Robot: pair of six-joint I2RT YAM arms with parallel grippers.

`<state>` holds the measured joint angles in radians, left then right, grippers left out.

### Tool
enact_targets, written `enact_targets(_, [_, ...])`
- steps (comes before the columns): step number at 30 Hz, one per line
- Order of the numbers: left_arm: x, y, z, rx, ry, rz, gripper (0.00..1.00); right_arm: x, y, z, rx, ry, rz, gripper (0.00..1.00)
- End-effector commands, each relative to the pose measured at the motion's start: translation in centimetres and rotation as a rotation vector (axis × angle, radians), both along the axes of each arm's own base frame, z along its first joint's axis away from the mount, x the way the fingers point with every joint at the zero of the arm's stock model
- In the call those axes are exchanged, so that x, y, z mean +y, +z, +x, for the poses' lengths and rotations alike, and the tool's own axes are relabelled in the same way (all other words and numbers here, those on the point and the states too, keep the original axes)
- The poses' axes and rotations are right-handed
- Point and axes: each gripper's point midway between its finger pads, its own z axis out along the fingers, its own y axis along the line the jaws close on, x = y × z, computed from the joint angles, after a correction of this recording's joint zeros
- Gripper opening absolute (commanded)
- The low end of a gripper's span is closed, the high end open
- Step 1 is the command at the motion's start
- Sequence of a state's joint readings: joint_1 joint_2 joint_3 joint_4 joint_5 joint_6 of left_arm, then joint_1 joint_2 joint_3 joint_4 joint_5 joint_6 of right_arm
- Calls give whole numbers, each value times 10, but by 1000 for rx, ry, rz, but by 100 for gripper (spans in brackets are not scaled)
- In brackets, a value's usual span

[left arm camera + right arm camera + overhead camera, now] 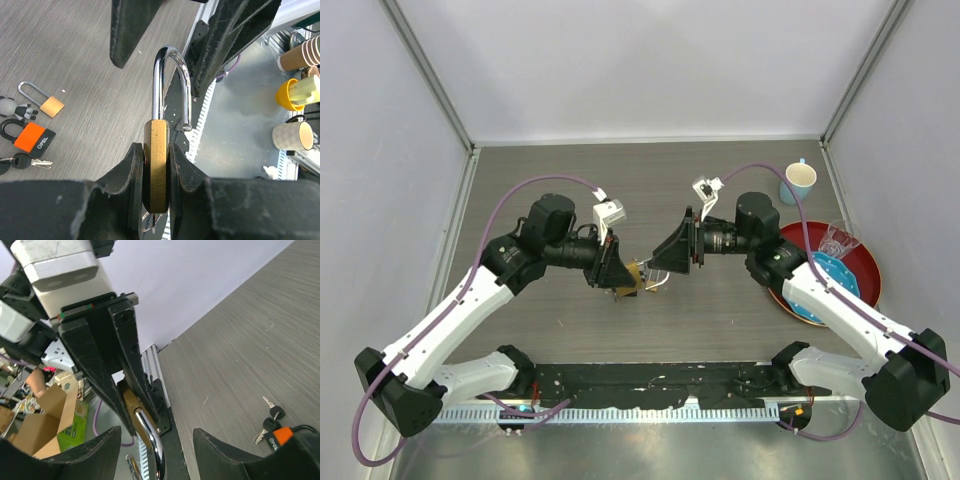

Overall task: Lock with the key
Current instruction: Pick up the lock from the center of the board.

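My left gripper (156,152) is shut on the brass body of a padlock (156,170), held above the table near its middle (636,276). The chrome shackle (172,85) stands open, its free end out of the body. Under the body a key ring (148,226) with a thin metal piece shows; whether that is the key I cannot tell. My right gripper (157,452) is open, one finger on each side of the shackle (152,440) without touching it. Its fingers (132,30) show at the top of the left wrist view.
On the table lie a small brass padlock (47,104), an orange padlock (32,137) and loose keys (31,162). A cup (798,182) stands at the back right, near a red plate (868,285) with a clear glass and a blue item.
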<state>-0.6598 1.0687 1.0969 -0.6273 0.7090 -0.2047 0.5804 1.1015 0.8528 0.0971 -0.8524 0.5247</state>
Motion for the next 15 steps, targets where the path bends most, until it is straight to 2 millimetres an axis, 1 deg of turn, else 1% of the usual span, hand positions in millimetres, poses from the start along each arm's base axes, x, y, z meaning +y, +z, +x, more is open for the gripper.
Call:
enact_targets(1, [-8, 43, -4, -103, -63, -132, 0, 0, 15, -21, -70, 123, 52, 62])
enact_targets(3, [-9, 43, -4, -105, -64, -136, 0, 3, 12, -25, -67, 150, 54, 57])
enact_targets(8, [-14, 46, -2, -101, -67, -165, 0, 10, 7, -26, -57, 152, 46, 46])
enact_targets(11, [-15, 47, -2, -104, -72, -182, 0, 15, 5, -24, -48, 145, 45, 32])
enact_targets(12, [-16, 47, -2, -100, -72, -184, 0, 16, 6, -25, -51, 148, 53, 20])
enact_targets(14, [-17, 46, -1, -103, -67, -189, 0, 17, 4, -22, -44, 127, 53, 8])
enact_targets(15, [-16, 46, -1, -103, -64, -190, 0, 17, 9, -21, -46, 118, 75, 2])
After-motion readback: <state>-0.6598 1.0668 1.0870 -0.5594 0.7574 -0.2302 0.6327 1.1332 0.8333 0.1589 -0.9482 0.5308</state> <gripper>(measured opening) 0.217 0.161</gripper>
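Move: Just back of the right hand's open fingers, about 3 cm back, 2 cm to its left and 1 cm lower, is the shackle of the brass lock. The left hand grips this lock's body, so the shackle lies some 6 cm to the left hand's right, roughly level in height and reach. On the table about 22 cm below the right hand, the orange lock lies around 6 cm ahead and 6 cm left, and the small padlock 6 cm ahead and 1 cm left. Drawing back about 2.5 cm and then edging a good centimetre left, the right hand brings its fingers around the brass lock's shackle, turning some 10 degrees counter-clockwise. Its fingers close from wide to nearly shut, ending in a pinch on the shackle. The left hand keeps its hold on the body and rises only about 1 cm. ##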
